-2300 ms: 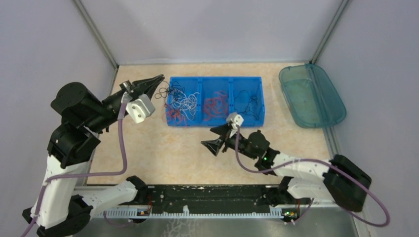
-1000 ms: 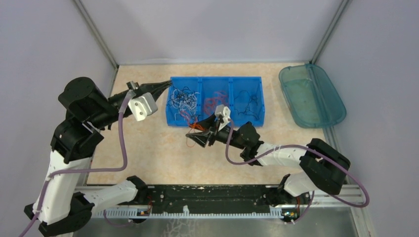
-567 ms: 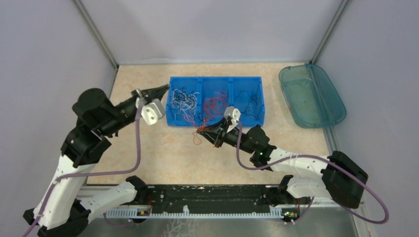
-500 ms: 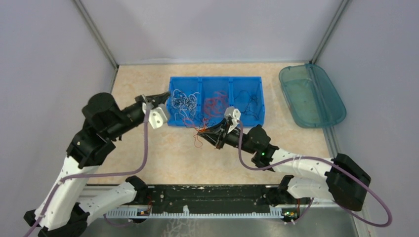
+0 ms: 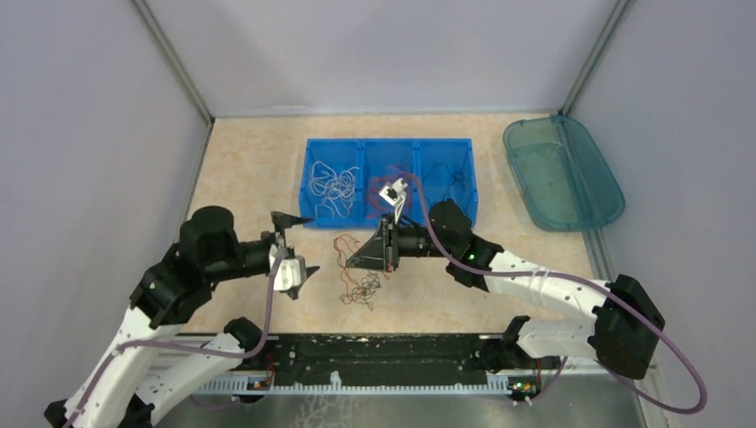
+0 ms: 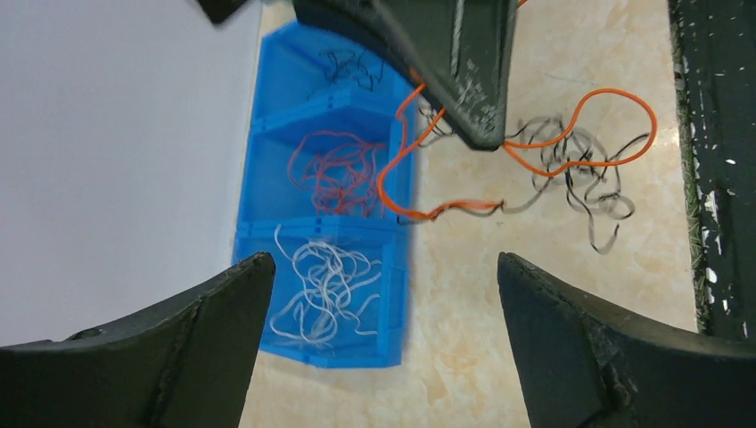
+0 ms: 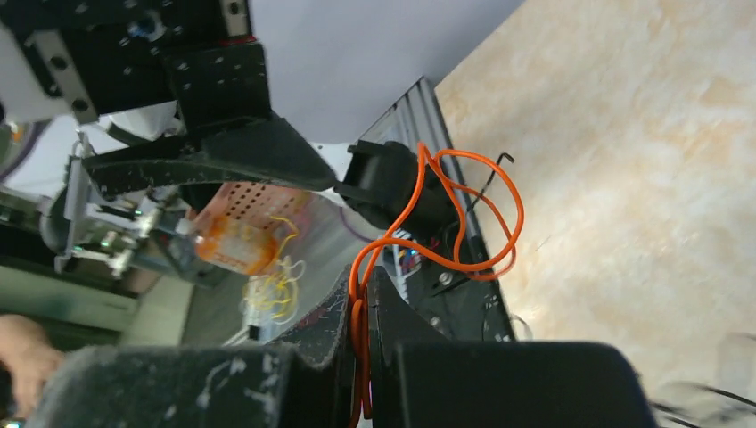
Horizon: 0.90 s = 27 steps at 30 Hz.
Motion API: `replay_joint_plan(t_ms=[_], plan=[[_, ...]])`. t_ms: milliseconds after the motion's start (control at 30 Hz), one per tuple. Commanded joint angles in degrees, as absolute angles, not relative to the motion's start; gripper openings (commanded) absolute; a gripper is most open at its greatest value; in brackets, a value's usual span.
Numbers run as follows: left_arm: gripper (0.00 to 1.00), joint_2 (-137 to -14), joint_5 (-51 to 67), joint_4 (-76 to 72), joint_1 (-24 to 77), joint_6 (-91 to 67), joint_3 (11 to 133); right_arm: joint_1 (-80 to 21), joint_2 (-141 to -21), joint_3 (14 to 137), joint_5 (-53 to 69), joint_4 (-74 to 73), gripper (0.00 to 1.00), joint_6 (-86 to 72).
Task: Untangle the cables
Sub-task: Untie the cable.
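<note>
My right gripper (image 5: 353,262) is shut on a red-orange cable (image 7: 465,212); the strand sits pinched between its fingers (image 7: 360,299) and loops out beyond the tips. From it a small tangle of red-orange and black cables (image 5: 357,280) hangs in the air over the table in front of the blue bin (image 5: 307,218). The left wrist view shows this tangle (image 6: 578,169) below the right gripper (image 6: 484,138). My left gripper (image 5: 308,246) stands wide open and empty, left of the tangle (image 6: 383,260). In the bin lie white cables (image 5: 332,185), red ones (image 6: 334,174) and black ones (image 5: 446,185), one colour per compartment.
A teal oval tray (image 5: 584,147) sits at the back right. Grey walls close in the table on the left, back and right. The black base rail (image 5: 374,349) runs along the near edge.
My left gripper has opened and drawn back from the bin's left compartment toward the near left. My right gripper closed on the red-orange cable and lifted a tangle over the table.
</note>
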<state>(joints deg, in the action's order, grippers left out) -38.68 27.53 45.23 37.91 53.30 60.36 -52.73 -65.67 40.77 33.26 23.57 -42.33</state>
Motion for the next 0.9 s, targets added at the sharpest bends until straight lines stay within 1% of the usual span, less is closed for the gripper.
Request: replay_joint_plan(t_ms=[0,100,200,400,500,633,767,867], plan=[[1.00,-35.07,37.20,46.43,38.23,63.30,59.58,-52.34,-67.89,45.47,36.09,19.18,0.00,-54.71],[0.99,-32.80,40.98,46.07,38.23,72.66,57.13,-51.81,-71.16,46.77,35.93,21.68,0.00,-63.33],[0.96,-30.23,43.38,46.13,38.23,82.79,52.57,-51.55,-74.16,45.28,36.17,30.81,0.00,-73.08],[0.88,-26.99,46.52,45.99,38.23,98.27,46.59,-51.53,-77.00,45.00,34.56,37.46,0.00,-81.90],[0.83,-24.95,48.23,40.84,38.25,101.48,43.22,-51.50,-77.78,45.39,33.78,39.53,0.00,-84.70],[0.73,-21.18,52.35,33.70,38.23,106.27,37.58,-51.55,-78.46,46.01,33.57,40.02,0.00,-86.08],[0.67,-22.13,52.22,32.32,38.23,110.66,36.52,-51.59,-78.67,46.05,33.95,40.53,0.00,-86.61],[0.63,-22.60,53.63,28.66,38.23,112.02,35.29,-51.85,-78.68,45.80,33.67,39.98,0.00,-86.40]])
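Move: The right hand already grips the orange cable; its gripped part and free loops lie about 5 cm to the right of the wide-open left hand, 3 cm back and some 3 cm lower. From the right hand, the left gripper is roughly 6 cm left, 3 cm ahead and 3 cm higher. The black cable on the table is about 7 cm right of the left hand, 3 cm ahead and 28 cm below; the blue bin's middle lies 12 cm right, 25 cm ahead, 27 cm below. The right fingers keep their pinch on the orange cable, carrying it about 4 cm left and slightly forward while rolling some 40 degrees about their pointing line. The left hand backs off about 5 cm, first rising slightly, then sinking to finish 4 cm lower and a little to the right by the hanging orange loop; it rolls over 50 degrees and its wide-open fingers close by about a third. ##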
